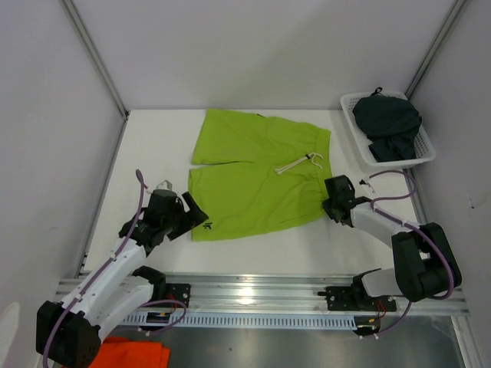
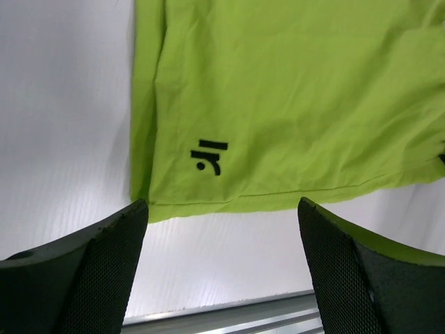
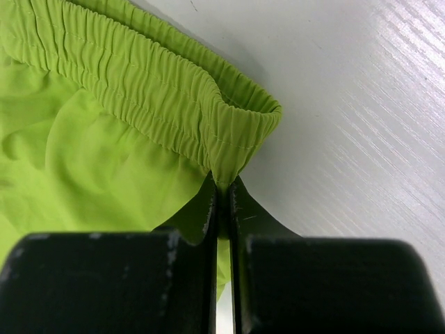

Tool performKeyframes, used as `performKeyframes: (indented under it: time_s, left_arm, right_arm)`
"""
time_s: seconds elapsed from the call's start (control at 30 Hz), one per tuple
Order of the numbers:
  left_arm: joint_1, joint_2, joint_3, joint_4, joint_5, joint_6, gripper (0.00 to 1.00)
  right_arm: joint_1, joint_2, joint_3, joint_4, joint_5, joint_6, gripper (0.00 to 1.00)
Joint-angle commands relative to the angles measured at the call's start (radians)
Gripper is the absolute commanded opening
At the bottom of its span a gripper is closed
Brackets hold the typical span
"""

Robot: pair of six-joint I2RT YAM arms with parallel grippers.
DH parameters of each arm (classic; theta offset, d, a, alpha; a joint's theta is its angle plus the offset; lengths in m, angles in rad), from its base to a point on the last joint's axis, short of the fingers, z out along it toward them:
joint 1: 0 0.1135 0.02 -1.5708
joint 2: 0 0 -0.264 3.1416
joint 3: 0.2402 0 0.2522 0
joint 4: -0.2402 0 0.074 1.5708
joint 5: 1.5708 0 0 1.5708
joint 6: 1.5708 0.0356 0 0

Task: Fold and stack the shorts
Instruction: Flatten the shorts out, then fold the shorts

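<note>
The lime green shorts (image 1: 257, 172) lie spread flat on the white table, waistband to the right, white drawstring on top. My left gripper (image 1: 192, 217) is open just off the near left leg corner; in the left wrist view its fingers (image 2: 104, 271) flank bare table below the hem with the black logo (image 2: 208, 154). My right gripper (image 1: 328, 205) is shut on the near waistband corner of the green shorts (image 3: 229, 149). The dark navy shorts (image 1: 387, 123) lie crumpled in a white basket at the back right.
The white basket (image 1: 426, 153) stands by the right wall. An aluminium rail (image 1: 261, 295) runs along the near table edge. An orange cloth (image 1: 134, 354) lies below the rail at the bottom left. Grey walls enclose the table.
</note>
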Motion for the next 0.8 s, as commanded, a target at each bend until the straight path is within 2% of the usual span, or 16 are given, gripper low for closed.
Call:
performKeyframes:
  time_s: [0.0,0.13,0.23,0.47,0.53,0.57,0.73,0.77]
  left_arm:
    - [-0.025,-0.007,-0.008,-0.137,-0.081,-0.033,0.89]
    - [-0.032,0.008,-0.034,-0.139,-0.035,-0.062,0.86]
    - [-0.038,0.031,-0.048,-0.177,-0.073,-0.127,0.85]
    - [-0.048,0.109,-0.091,-0.052,-0.038,-0.165,0.85]
    - [-0.049,0.147,-0.09,-0.03,-0.052,-0.161,0.79]
    - [-0.049,0.187,-0.091,-0.001,-0.05,-0.152,0.71]
    - [-0.049,0.282,-0.088,0.063,-0.04,-0.147,0.53]
    - [-0.049,0.293,-0.088,0.079,-0.046,-0.151,0.46]
  right_arm:
    - [0.005,-0.034,-0.006,-0.011,0.051,0.004,0.0]
    - [0.002,-0.046,-0.007,-0.011,0.053,0.004,0.0]
    - [0.004,-0.052,-0.006,-0.009,0.05,0.008,0.0]
    - [0.005,-0.04,-0.006,0.002,0.027,0.017,0.0]
    - [0.01,-0.039,-0.006,0.0,0.022,0.018,0.0]
    - [0.011,-0.042,-0.007,-0.002,0.022,0.017,0.0]
    - [0.024,-0.058,-0.013,-0.008,0.037,0.021,0.0]
    - [0.025,-0.059,-0.015,-0.011,0.036,0.021,0.0]
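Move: The left hand hovers open over the near-left corner of the green shorts, a leg hem whose corner lies about 2 cm back from the hand and some 8 cm below. The small black logo is roughly 3 cm ahead and 4 cm right of the hand, and the table's front edge some 14 cm back. The right hand already pinches the waistband corner; the hem corner lies about 36 cm to its left and 10 cm nearer the base. Down about 7 cm in a shallow scoop, the left hand first draws back nearly 5 cm, then comes forward again by half of that into the near hem corner, the fingers tipping some 15 degrees steeper. Late in the descent they close to about half open, straddling the corner and touching the cloth. The right hand keeps its pinch on the waistband, almost still. ##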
